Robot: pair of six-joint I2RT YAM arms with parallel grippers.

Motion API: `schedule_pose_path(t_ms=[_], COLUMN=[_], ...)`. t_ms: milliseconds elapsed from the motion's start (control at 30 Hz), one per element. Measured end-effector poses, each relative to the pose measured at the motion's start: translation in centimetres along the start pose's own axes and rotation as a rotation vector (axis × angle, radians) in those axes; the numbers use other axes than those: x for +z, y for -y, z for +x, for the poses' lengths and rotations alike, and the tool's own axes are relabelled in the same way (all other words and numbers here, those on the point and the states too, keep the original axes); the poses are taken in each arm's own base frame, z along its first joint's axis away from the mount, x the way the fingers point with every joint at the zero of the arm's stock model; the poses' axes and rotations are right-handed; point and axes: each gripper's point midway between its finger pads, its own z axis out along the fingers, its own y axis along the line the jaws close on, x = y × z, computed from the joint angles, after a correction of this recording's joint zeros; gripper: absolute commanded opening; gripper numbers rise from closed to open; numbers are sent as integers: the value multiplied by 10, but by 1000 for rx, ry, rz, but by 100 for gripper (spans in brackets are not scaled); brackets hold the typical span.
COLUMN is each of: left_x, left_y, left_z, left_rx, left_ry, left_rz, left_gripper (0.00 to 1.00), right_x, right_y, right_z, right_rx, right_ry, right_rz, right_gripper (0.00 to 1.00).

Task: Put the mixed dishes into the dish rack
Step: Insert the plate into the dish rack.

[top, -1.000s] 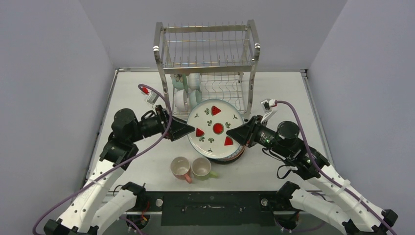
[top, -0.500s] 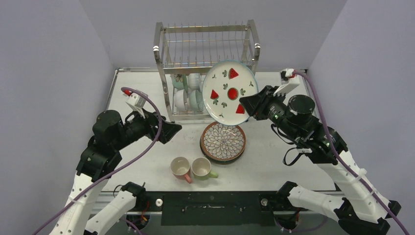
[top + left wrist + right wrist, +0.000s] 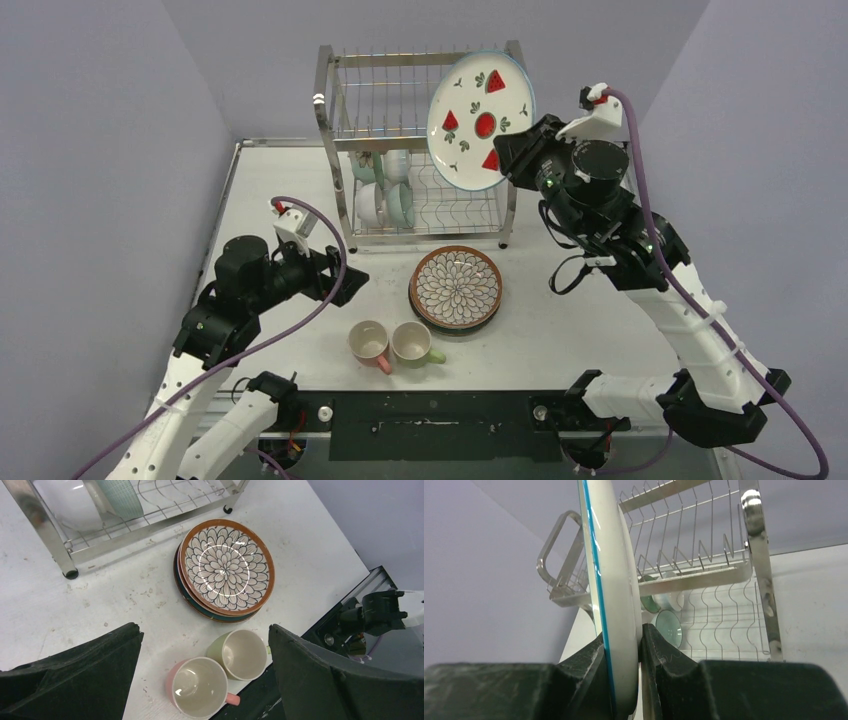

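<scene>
My right gripper (image 3: pixel 508 158) is shut on the rim of the white watermelon plate (image 3: pixel 480 120), holding it on edge, high in front of the upper tier of the dish rack (image 3: pixel 325 100). The right wrist view shows the plate (image 3: pixel 611 580) pinched between both pads, with the rack (image 3: pixel 744 575) just behind. A stack of petal-pattern plates (image 3: pixel 457 288) lies flat before the rack. A pink mug (image 3: pixel 368 343) and a green mug (image 3: pixel 412 342) stand side by side nearer me. My left gripper (image 3: pixel 345 282) is open and empty, hovering left of the stack, above the mugs (image 3: pixel 197 687).
Mint and white bowls (image 3: pixel 380 190) stand on edge in the left of the rack's lower tier. A rack foot (image 3: pixel 70 572) rests on the table near the left arm. Grey walls close in on both sides, and a black strip (image 3: pixel 440 420) runs along the near edge.
The right arm lifted the watermelon plate off the stack and carried it up and back to the rack's top tier. The left gripper stayed wide open and drew back to the left.
</scene>
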Motion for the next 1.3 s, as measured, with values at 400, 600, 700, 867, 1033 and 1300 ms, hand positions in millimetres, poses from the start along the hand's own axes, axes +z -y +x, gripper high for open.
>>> schedule_pose_path(t_ms=[400, 600, 700, 867, 1033, 1300], left_x=[5, 7, 6, 6, 5, 4], left_y=[-20, -26, -26, -26, -27, -28], left_z=[29, 34, 34, 34, 33, 33], left_rx=[27, 36, 40, 50, 60, 67], left_ry=[-44, -52, -49, -47, -43, -39], left_rz=[-55, -73, -77, -80, -87, -89], left_gripper=[97, 97, 97, 97, 97, 97], right_x=[54, 75, 85, 96, 108, 125], right_y=[-19, -20, -21, -20, -20, 2], right_z=[-33, -42, -47, -55, -69, -85], right_rx=[22, -4, -25, -79, -133, -214], right_ry=[146, 204, 232, 269, 303, 330], right_rz=[75, 122, 145, 186, 226, 312], right_gripper=[0, 0, 0, 0, 0, 0])
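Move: The right hand holds the watermelon plate upright by its edge; the right part of the rack's upper tier lies about 22 cm ahead, 6 cm to its left and some 13 cm below. The bowls in the lower tier stand roughly 23 cm ahead and 24 cm left, 38 cm down; the plate stack is about 3 cm ahead, 8 cm left, 43 cm down. From the empty left hand that tier part is some 32 cm ahead, 26 cm right and 5 cm higher. Right hand carries the plate forward some 15 cm and up towards the upper tier, turning clockwise; left sinks slightly. ##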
